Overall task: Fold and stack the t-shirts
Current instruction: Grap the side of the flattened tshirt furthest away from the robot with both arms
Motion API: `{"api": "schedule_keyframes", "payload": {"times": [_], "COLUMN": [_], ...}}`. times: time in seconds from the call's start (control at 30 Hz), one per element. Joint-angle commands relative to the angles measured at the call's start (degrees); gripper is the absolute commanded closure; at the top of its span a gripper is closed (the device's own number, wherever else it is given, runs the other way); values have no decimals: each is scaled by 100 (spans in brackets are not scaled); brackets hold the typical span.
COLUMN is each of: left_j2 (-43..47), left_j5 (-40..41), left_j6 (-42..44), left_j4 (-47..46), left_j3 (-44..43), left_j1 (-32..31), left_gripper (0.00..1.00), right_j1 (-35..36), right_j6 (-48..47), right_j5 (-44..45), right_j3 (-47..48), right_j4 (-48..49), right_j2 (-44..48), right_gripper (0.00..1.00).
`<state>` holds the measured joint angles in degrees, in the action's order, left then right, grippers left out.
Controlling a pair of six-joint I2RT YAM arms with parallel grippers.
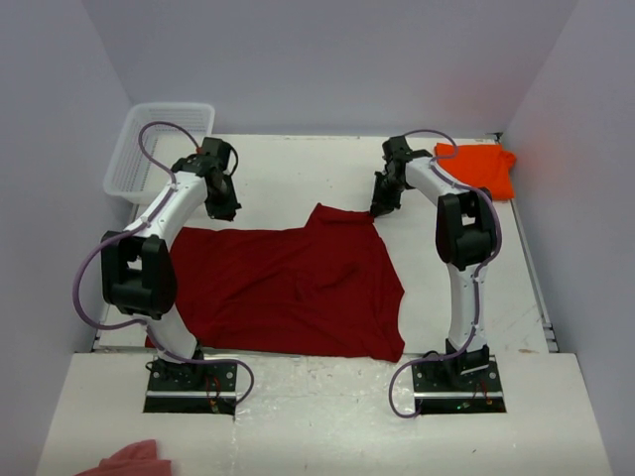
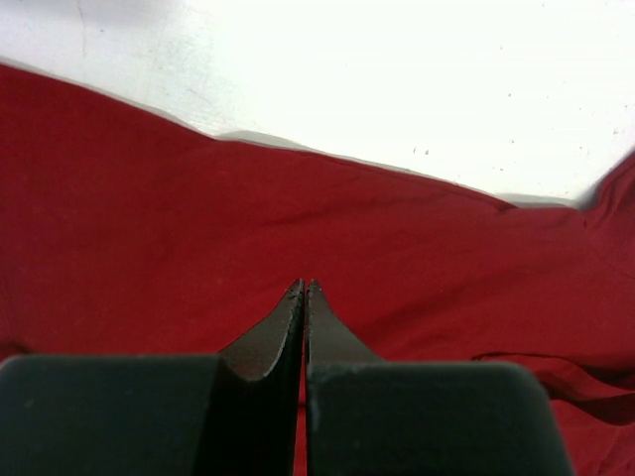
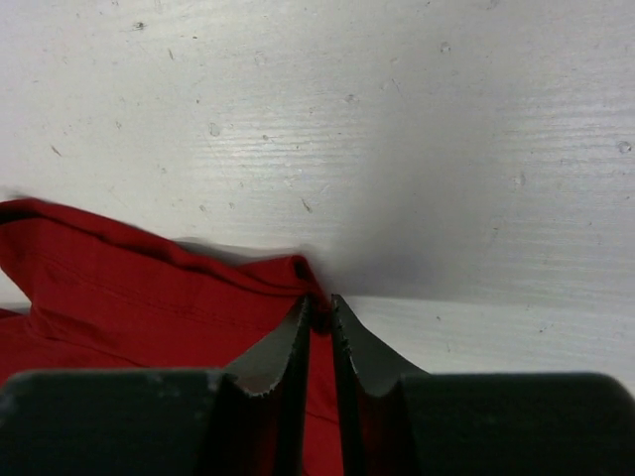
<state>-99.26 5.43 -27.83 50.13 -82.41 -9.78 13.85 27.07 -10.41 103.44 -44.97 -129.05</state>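
The dark crimson t-shirt [image 1: 288, 288] lies spread flat across the near half of the table. The bright orange t-shirt [image 1: 481, 169] sits folded at the far right corner. My left gripper [image 1: 224, 205] hovers at the crimson shirt's far left edge. In the left wrist view its jaws [image 2: 305, 286] are shut over the red cloth [image 2: 298, 208], with nothing seen between them. My right gripper [image 1: 382, 206] is at the shirt's raised far right corner. In the right wrist view the gripper [image 3: 320, 299] pinches a folded edge of the red cloth [image 3: 129, 297] at its tips.
A clear plastic basket [image 1: 159, 149] stands at the far left corner. A pale pink cloth scrap [image 1: 134, 458] lies on the near ledge, bottom left. Bare white table [image 1: 298, 169] runs behind the crimson shirt, and purple walls close in on three sides.
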Motion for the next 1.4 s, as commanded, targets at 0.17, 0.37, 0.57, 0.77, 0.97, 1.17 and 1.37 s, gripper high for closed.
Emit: {"api": "schedule_keyframes", "payload": {"times": [0.17,0.37,0.57,0.77,0.97,1.17,1.37], "left_j2": [-58,-286,-1155,-1965,-2325,-2756,-2721], "left_j5": [-16,519,458,670,1311,1610,1462], "left_j6": [103,-73,-240,-275,-100,-117,-90], "left_j4": [-275,-144,304,647,753,929,481], "left_j3": [6,-213,-1258,-2068,-2376,-2973,-2632], "left_j1": [11,20,125,625,846,838,767], "left_gripper": [100,78,63,62,57,56,57], "right_j1": [-14,-22,-66,-250,-356,-383,-383], "right_j6": [-140,-237,-579,-852,-1133,-1186,-1099], "right_j5": [-93,574,742,795,611,348,391], "right_j3": [159,123,1010,2046,2874,2919,2384], "right_j4": [76,147,-336,-714,-969,-917,-768], "right_j2": [55,486,399,-31,-444,-559,-375], "right_gripper": [100,100,100,100,100,100,100]}}
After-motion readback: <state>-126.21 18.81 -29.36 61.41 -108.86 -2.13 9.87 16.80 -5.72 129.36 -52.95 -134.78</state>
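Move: The shirt's far left corner lies about 14 cm left of the left hand, 4 cm ahead and 10 cm below; the white basket's middle is about 25 cm left, 24 cm ahead and 7 cm below. The shirt's far right corner is at the right hand, between its nearly closed fingertips and about 1 cm down. The folded orange shirt lies roughly 30 cm to that hand's right and 14 cm farther out. Shut the right fingers fully on the shirt's far right corner, then haul it forward about 9 cm while lifting 10 cm, easing right and swinging the fingertips some 15 degrees outward; sink slightly at the end, keeping the pinch. Meanwhile open the left gripper partway and bring it forward first, then left towards the far left corner beside the basket, sinking throughout and tilting slightly. ##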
